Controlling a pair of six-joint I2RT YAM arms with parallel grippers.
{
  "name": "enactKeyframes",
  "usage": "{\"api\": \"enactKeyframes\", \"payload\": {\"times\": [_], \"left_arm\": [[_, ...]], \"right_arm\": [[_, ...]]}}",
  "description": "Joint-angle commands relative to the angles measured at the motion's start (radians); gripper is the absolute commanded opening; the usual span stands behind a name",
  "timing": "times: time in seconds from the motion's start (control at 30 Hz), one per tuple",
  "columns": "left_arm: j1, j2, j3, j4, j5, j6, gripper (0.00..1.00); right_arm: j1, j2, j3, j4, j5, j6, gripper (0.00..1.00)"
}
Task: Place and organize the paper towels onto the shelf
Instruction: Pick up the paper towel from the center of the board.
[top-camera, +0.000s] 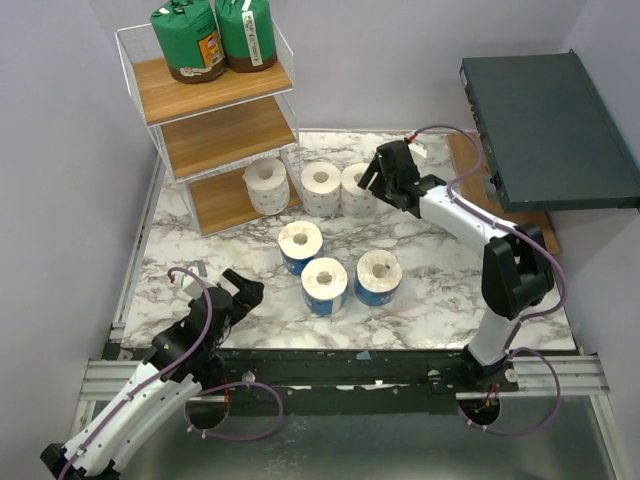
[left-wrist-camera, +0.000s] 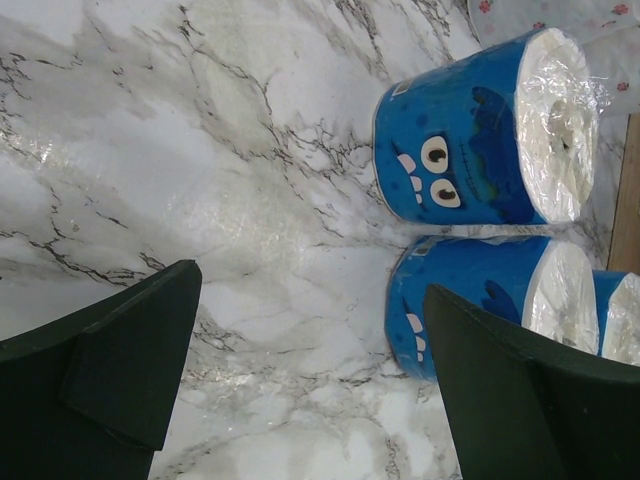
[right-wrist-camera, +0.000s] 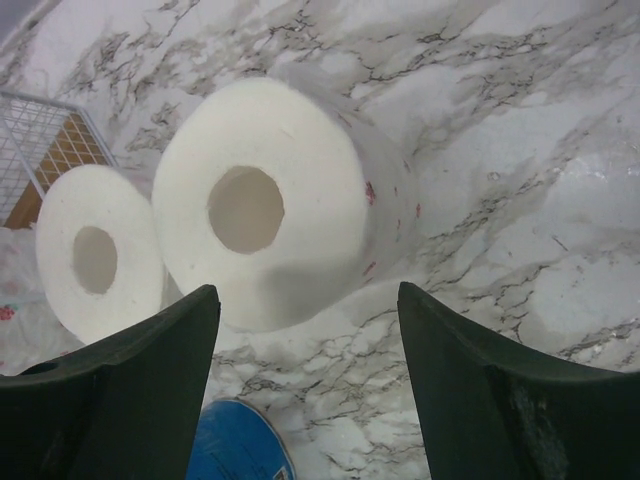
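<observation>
Two green-wrapped paper towels (top-camera: 213, 38) stand on the top board of the white wire shelf (top-camera: 225, 135). A white roll (top-camera: 266, 185) stands at the right end of its lowest board. Two more white rolls (top-camera: 321, 188) (top-camera: 355, 192) stand side by side on the marble. My right gripper (top-camera: 372, 180) hovers open just over the right one (right-wrist-camera: 270, 200), with nothing between its fingers (right-wrist-camera: 310, 300). Three blue-printed rolls (top-camera: 300, 245) (top-camera: 325, 285) (top-camera: 378, 277) stand mid-table. My left gripper (top-camera: 250, 290) is open and empty (left-wrist-camera: 310, 290), low over the marble, left of the blue rolls (left-wrist-camera: 470, 140) (left-wrist-camera: 480, 300).
A dark grey flat box (top-camera: 545, 130) overhangs the table's right back corner, above a wooden board. The shelf's middle board (top-camera: 228, 138) is bare. Purple cables loop off both arms. The table's metal rail (top-camera: 340, 370) runs along the near edge.
</observation>
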Motion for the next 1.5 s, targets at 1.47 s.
{"api": "enactKeyframes", "payload": {"times": [1.47], "left_arm": [[0.000,-0.002,-0.028,0.055,0.013,0.031,0.99]], "right_arm": [[-0.043,0.183,0.203,-0.123,-0.001,-0.065,0.44]]}}
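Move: The paper towel to be taken, the right-hand end of the back row, has its middle about 4 cm ahead of the right hand, 3 cm to its left and 8 cm below. The second white roll stands about 9 cm left of it and level with it, the shelf roll some 20 cm left of it. The left blue roll is about 12 cm back and 16 cm left of the hand. From the left hand the target lies roughly 28 cm ahead and 24 cm right. The rim of the end paper towel, on the side right of its core hole, is what the right hand goes for: it eases about 2.5 cm forward over the roll, then sinks some 3 cm, creeping a little farther out and tipping down slightly. Late on, the fingers close to roughly half open, one at the hole's edge, the other beside the outer skin; a firm pinch can't be seen yet. ##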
